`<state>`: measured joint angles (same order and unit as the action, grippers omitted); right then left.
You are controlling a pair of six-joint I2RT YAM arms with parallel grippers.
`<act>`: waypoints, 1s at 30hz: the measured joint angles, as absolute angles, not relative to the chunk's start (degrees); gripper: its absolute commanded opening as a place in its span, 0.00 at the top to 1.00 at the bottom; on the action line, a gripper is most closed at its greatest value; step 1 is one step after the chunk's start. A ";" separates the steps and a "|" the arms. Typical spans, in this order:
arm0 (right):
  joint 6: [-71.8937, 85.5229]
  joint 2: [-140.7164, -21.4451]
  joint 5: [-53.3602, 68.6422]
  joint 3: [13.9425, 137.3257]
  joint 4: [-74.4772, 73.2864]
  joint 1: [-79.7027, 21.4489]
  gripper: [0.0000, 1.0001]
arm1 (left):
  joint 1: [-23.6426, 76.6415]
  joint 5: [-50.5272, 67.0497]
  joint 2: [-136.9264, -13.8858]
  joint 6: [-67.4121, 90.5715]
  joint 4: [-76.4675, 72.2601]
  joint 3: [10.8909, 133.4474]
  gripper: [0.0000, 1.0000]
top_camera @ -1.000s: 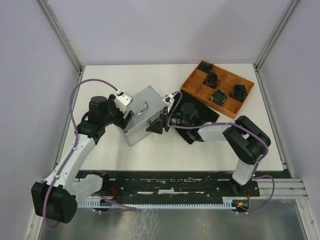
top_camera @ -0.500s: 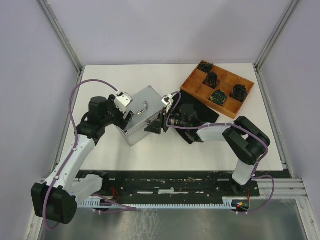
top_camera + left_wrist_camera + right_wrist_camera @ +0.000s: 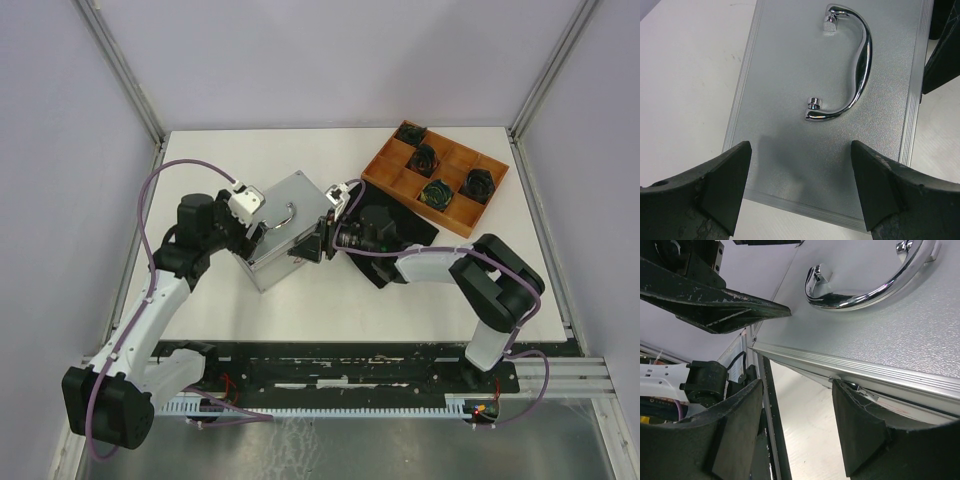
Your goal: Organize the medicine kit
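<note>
The medicine kit (image 3: 285, 228) is a silver-grey metal case lying at an angle in the middle of the table, lid shut and its curved chrome handle (image 3: 856, 70) facing up. My left gripper (image 3: 250, 234) hovers over the case's left end, open, with its fingers (image 3: 722, 182) straddling the lid's near edge and holding nothing. My right gripper (image 3: 318, 240) is at the case's right side, also open. One of its fingertips (image 3: 856, 400) touches the case just under the lid rim (image 3: 855, 367). The other finger (image 3: 735, 430) stands free over the table.
An orange-brown divided tray (image 3: 455, 200) with several dark rolls sits at the back right. A flat black item (image 3: 415, 228) lies under my right forearm. Metal frame posts stand at the table's back corners, and a black rail runs along its near edge.
My right gripper has shifted slightly left and closer against the case's side. The left arm and the case have not moved.
</note>
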<state>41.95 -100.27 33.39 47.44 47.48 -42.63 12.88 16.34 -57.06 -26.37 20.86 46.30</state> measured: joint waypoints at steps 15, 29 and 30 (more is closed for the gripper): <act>33.17 -95.90 33.52 48.01 39.05 -42.59 0.25 | 12.88 16.34 -56.51 -26.37 20.97 46.04 0.13; -4.67 -79.50 32.71 54.96 1.30 -42.54 0.11 | 12.88 16.36 -53.41 -26.35 21.26 44.88 0.12; -7.03 -78.74 32.08 55.18 0.01 -42.74 0.10 | 12.88 16.38 -53.28 -26.35 21.26 44.66 0.12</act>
<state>-7.03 -78.74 32.08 55.18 0.01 -42.74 12.88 16.38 -53.28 -26.35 21.26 44.66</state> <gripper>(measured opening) 0.878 0.877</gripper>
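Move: The latch on the front of the closed metal case is right at the right fingertips, about 2 cm to the left of that hand and 1 cm ahead, a touch lower. The lid's handle is some 8 cm ahead of the right hand, 5 cm left and 3 cm up; the black cloth lies about 14 cm right, 4 cm ahead and 13 cm below. From the left hand the latch is some 11 cm right, 2 cm back and 4 cm down. The case's latch is left behind: after a brief near-standstill there, the right hand backs off to its right about 6 cm, rising some 4 cm and drawing back slightly, clear of the front face. On the way its fingers spread wider and dip downward, while the wrist rolls roughly 35 degrees, forward side up. ##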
